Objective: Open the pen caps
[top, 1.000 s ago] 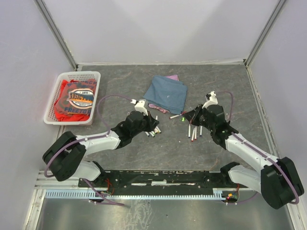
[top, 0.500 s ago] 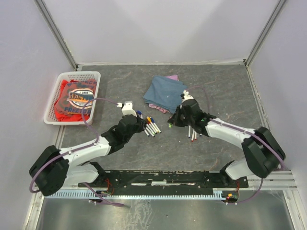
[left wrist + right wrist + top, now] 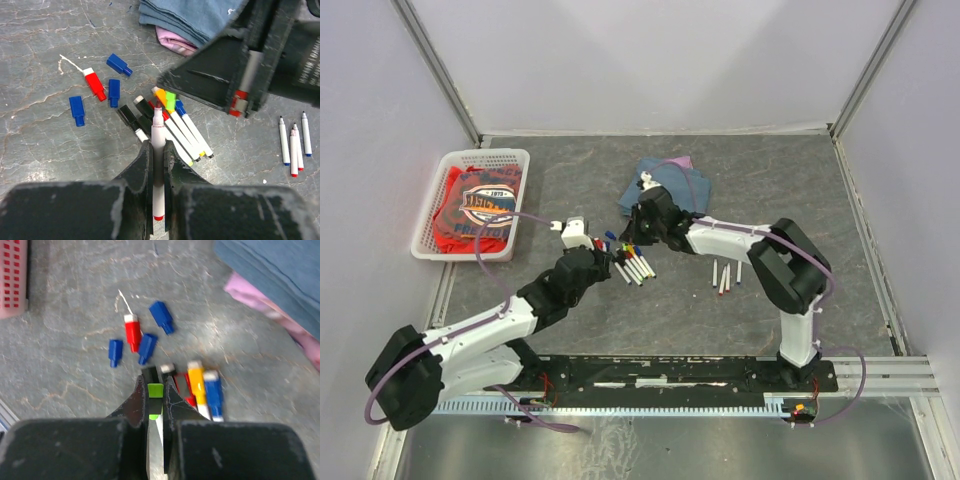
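Note:
My left gripper (image 3: pixel 158 150) (image 3: pixel 611 262) is shut on a white pen (image 3: pixel 158 165) with a red end; its bare tip points at the pile of capped pens (image 3: pixel 172 127) (image 3: pixel 635 265). My right gripper (image 3: pixel 155 395) (image 3: pixel 636 238) hovers over that pile, shut on a green cap (image 3: pixel 155 391). White shows under the cap; I cannot tell whether a barrel is attached. Loose pen caps lie left of the pile: blue ones (image 3: pixel 119 64) (image 3: pixel 77 110) (image 3: pixel 161 316) and a red one (image 3: pixel 94 83) (image 3: pixel 132 332).
Four uncapped pens (image 3: pixel 725 275) (image 3: pixel 292 145) lie to the right. A folded blue cloth (image 3: pixel 698 190) (image 3: pixel 280 275) over a pink one (image 3: pixel 270 310) sits behind the pile. A white basket (image 3: pixel 480 153) with a red shirt stands at the far left.
My right arm has swung left from the uncapped pens to above the pile, carrying the green cap. My left gripper has shifted slightly left, still holding its pen.

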{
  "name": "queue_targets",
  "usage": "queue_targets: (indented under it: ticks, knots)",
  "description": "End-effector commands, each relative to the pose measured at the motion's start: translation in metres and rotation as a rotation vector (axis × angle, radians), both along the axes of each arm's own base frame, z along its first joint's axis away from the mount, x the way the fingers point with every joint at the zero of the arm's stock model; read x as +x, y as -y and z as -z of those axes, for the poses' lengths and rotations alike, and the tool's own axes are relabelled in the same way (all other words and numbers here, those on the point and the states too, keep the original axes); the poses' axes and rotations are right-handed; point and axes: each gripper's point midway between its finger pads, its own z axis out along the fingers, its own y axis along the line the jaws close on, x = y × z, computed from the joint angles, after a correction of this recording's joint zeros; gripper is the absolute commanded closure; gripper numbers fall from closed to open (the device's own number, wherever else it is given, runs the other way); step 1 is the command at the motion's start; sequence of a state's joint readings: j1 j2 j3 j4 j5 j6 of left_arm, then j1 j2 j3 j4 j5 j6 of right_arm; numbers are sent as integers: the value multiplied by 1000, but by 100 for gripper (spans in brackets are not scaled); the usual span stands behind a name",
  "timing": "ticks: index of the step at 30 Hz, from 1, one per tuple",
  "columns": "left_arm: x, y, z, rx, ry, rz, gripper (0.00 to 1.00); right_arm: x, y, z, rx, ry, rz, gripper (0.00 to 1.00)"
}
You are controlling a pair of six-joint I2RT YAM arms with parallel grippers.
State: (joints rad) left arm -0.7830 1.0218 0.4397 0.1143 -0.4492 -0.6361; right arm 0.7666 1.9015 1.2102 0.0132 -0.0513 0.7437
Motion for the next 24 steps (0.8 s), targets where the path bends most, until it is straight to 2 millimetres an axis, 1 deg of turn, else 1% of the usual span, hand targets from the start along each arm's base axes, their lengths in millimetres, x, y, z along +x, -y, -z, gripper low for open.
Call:
queue_targets:
  ticks: [1,4,7,10,13,16,21,24]
  knots:
    - [3,-8,-9,-8,35,-45,97,18,-41,-27,74,63,-39,94]
    - [2,-9,-8,-4,34,-46,97,25,-51,-23,60,60,-43,90]
    - [2,-11,-9,-6,38,-50,97,29,-57,-16,50,52,-45,84]
    - [2,-12,-11,-3,43,-55,97,31,-61,-9,41,43,-54,74]
    - [2,-13,-13,-3,46,-60,97,33,-63,-7,36,44,-56,63]
    - [3,-13,-15,-1,48,-62,97,35,-63,-9,29,53,-59,57]
    - [6,-10,-15,10,45,-61,97,37,-61,-23,30,86,-62,56]
    - [10,-7,-18,19,44,-54,97,36,-51,-34,31,115,-38,55]
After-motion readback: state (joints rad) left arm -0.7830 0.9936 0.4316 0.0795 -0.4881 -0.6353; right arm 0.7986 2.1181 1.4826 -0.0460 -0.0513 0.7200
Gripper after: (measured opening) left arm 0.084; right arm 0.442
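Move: The right hand still pinches the green cap over the capped markers. The free spot for it lies about 3 cm ahead, 4 cm left and 5 cm below. The nearer blue cap is some 4 cm ahead and 6 cm left, the far blue cap 7 cm ahead and 6 cm left, and the black cap roughly level ahead and 4 cm left. From the left hand, holding the uncapped red marker, that spot is about 7 cm ahead, 2 cm right and 8 cm below. The right hand carries the green cap on to the left and also forward, about 6 cm in all, slowing as it comes over the gap between the blue caps and the black cap, with hardly any turn of the wrist. Its fingers begin to part before the travel ends and open to a little under half, letting go of the green cap as the hand sinks about 1.5 cm and then stays there, fingers apart above the caps. ##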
